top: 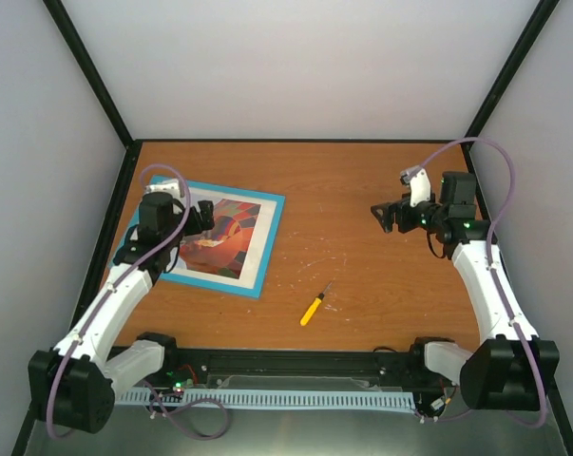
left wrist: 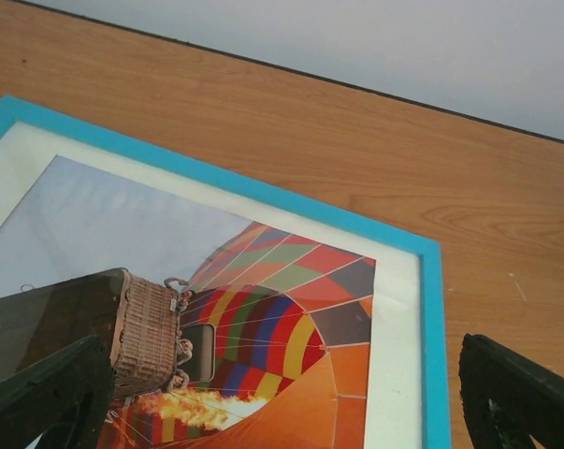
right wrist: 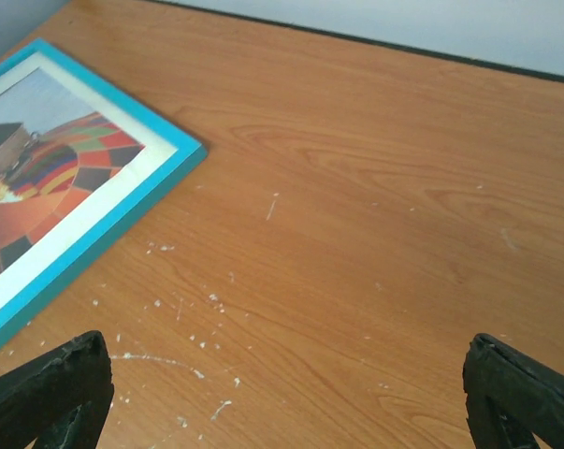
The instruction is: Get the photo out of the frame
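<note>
The turquoise frame (top: pixel 265 249) lies flat and face up on the left of the table. The photo (top: pixel 224 237), a colourful hot-air balloon, sits inside it behind a white mat border (left wrist: pixel 398 346). My left gripper (top: pixel 206 217) hovers open over the photo (left wrist: pixel 272 309), its fingers (left wrist: pixel 48 393) spread wide with the frame's right edge (left wrist: pixel 431 309) between them and nothing held. My right gripper (top: pixel 385 218) is open over bare wood at the right, well away from the frame (right wrist: pixel 104 220). In the right wrist view its fingers (right wrist: pixel 515 388) frame only tabletop, with the photo (right wrist: pixel 48 178) at far left.
A yellow-handled screwdriver (top: pixel 315 306) lies on the wooden table (top: pixel 362 180) near the front middle. Grey walls with black posts close in the back and both sides. White scuff marks (right wrist: pixel 188 309) speckle the wood beside the frame.
</note>
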Action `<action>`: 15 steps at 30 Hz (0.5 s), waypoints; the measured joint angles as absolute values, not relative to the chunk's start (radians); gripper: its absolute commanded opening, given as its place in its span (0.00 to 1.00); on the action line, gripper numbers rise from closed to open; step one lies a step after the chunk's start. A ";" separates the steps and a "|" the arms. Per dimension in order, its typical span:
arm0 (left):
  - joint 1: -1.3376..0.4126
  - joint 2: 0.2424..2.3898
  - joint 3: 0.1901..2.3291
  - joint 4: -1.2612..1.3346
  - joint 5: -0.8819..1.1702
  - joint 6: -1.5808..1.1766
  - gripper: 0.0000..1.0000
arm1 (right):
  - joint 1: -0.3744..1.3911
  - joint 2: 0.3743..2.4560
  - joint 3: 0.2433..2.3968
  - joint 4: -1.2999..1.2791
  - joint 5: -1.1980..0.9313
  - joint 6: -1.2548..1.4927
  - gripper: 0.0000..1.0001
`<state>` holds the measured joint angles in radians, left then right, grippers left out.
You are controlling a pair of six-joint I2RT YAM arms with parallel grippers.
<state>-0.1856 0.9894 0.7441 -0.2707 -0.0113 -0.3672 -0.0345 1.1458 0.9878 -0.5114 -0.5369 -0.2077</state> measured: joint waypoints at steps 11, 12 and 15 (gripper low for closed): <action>-0.189 1.359 0.945 -0.270 0.172 -0.353 0.82 | 0.004 1.147 0.826 -0.466 -0.670 -0.305 1.00; -0.191 1.390 0.955 -0.264 0.198 -0.353 0.80 | 0.005 1.147 0.810 -0.464 -0.673 -0.311 1.00; -0.199 1.467 0.976 -0.256 0.279 -0.356 0.74 | 0.008 1.146 0.765 -0.442 -0.666 -0.315 1.00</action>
<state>-0.1993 1.4673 0.9760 -0.2562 0.2794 -0.3565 0.0078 1.1461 0.7650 -0.4423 -0.6662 -0.3149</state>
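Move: The frame's right edge lies about 14 cm to the right of my left hand, 5 cm ahead and 20 cm below. The frame's far right corner is some 14 cm ahead and 17 cm right, and the photo's middle 4 cm ahead and 3 cm left. From my right hand, the screwdriver lies roughly 14 cm back, 12 cm left and 23 cm down, with the frame's near right corner 27 cm left and 12 cm back. I swing my left hand right, forward and down, about 6 cm each way, over the photo towards the frame's right edge, tipping the fingers down and turning them clockwise some 15 degrees while they close by about a fifth. My right hand, wide open, sinks about 7 cm and draws back and left towards the screwdriver, turning slightly counter-clockwise. Neither touches anything yet. ##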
